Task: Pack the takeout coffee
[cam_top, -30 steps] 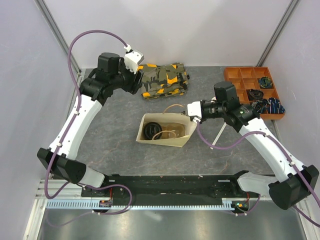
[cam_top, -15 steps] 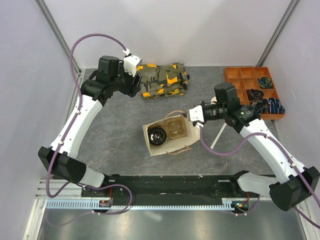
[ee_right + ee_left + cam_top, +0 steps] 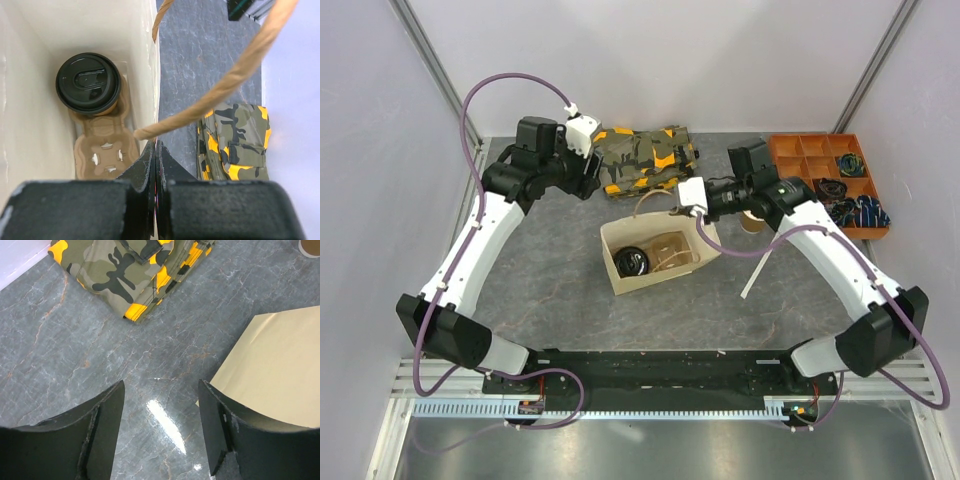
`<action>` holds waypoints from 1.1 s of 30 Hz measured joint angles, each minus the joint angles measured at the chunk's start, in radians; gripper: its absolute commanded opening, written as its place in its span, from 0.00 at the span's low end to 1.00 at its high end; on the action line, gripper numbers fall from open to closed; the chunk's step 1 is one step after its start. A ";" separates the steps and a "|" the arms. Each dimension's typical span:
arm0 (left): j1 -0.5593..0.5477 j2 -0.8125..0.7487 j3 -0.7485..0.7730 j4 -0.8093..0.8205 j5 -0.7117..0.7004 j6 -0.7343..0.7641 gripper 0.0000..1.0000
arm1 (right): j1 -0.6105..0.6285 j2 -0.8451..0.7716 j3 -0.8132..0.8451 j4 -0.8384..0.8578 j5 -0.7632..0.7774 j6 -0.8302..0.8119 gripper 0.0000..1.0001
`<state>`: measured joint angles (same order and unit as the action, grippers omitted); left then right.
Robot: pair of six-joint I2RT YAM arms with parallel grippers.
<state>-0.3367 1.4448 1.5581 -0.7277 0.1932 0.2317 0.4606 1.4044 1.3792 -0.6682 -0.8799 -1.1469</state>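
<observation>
The takeout coffee (image 3: 632, 263), a tan cup with a black lid (image 3: 88, 84), stands in one hole of a pulp carrier (image 3: 105, 150) inside an open paper bag (image 3: 650, 283). My right gripper (image 3: 692, 205) is shut on the bag's far rim, its fingertips (image 3: 155, 145) pinching the paper wall right beside the root of the twisted handle (image 3: 215, 95). My left gripper (image 3: 586, 178) hangs open over bare table between the camouflage pouch and the bag, and its jaws (image 3: 161, 390) hold nothing. The bag's outer side (image 3: 280, 375) shows past its right finger.
A camouflage pouch (image 3: 645, 160) lies at the back of the table. A lidless tan cup (image 3: 752, 220) stands right of the bag, behind my right arm. An orange compartment tray (image 3: 820, 165) with small items sits at the back right. A white stick (image 3: 758, 268) lies near the bag.
The bag still lies tilted with its mouth toward the top camera, and my right gripper moved slightly back with the rim. The left gripper drifted slightly and opened a little.
</observation>
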 measured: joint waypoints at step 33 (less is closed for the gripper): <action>0.117 0.069 0.031 -0.042 0.045 -0.133 0.72 | 0.000 0.306 0.352 -0.060 0.123 0.245 0.81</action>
<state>-0.2192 1.5143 1.5894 -0.7692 0.2386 0.0986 0.4606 1.7103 1.7317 -0.7277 -0.7570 -0.9020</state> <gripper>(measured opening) 0.712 0.734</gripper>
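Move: The right hand still pinches the takeout bag's far rim by the handle; the tilted bag's middle lies about 7 cm back, 4 cm left and 12 cm below it. The black-lidded cup inside is some 10 cm back and 9 cm left. The camouflage cloth lies 14 cm ahead, 6 cm left; the spare paper cup 18 cm right, 1 cm back. From the left hand the bag's middle is 14 cm back, 13 cm right. Right hand carries the rim about 7 cm forward, opening to release it; left hand shifts 3 cm leftward. ##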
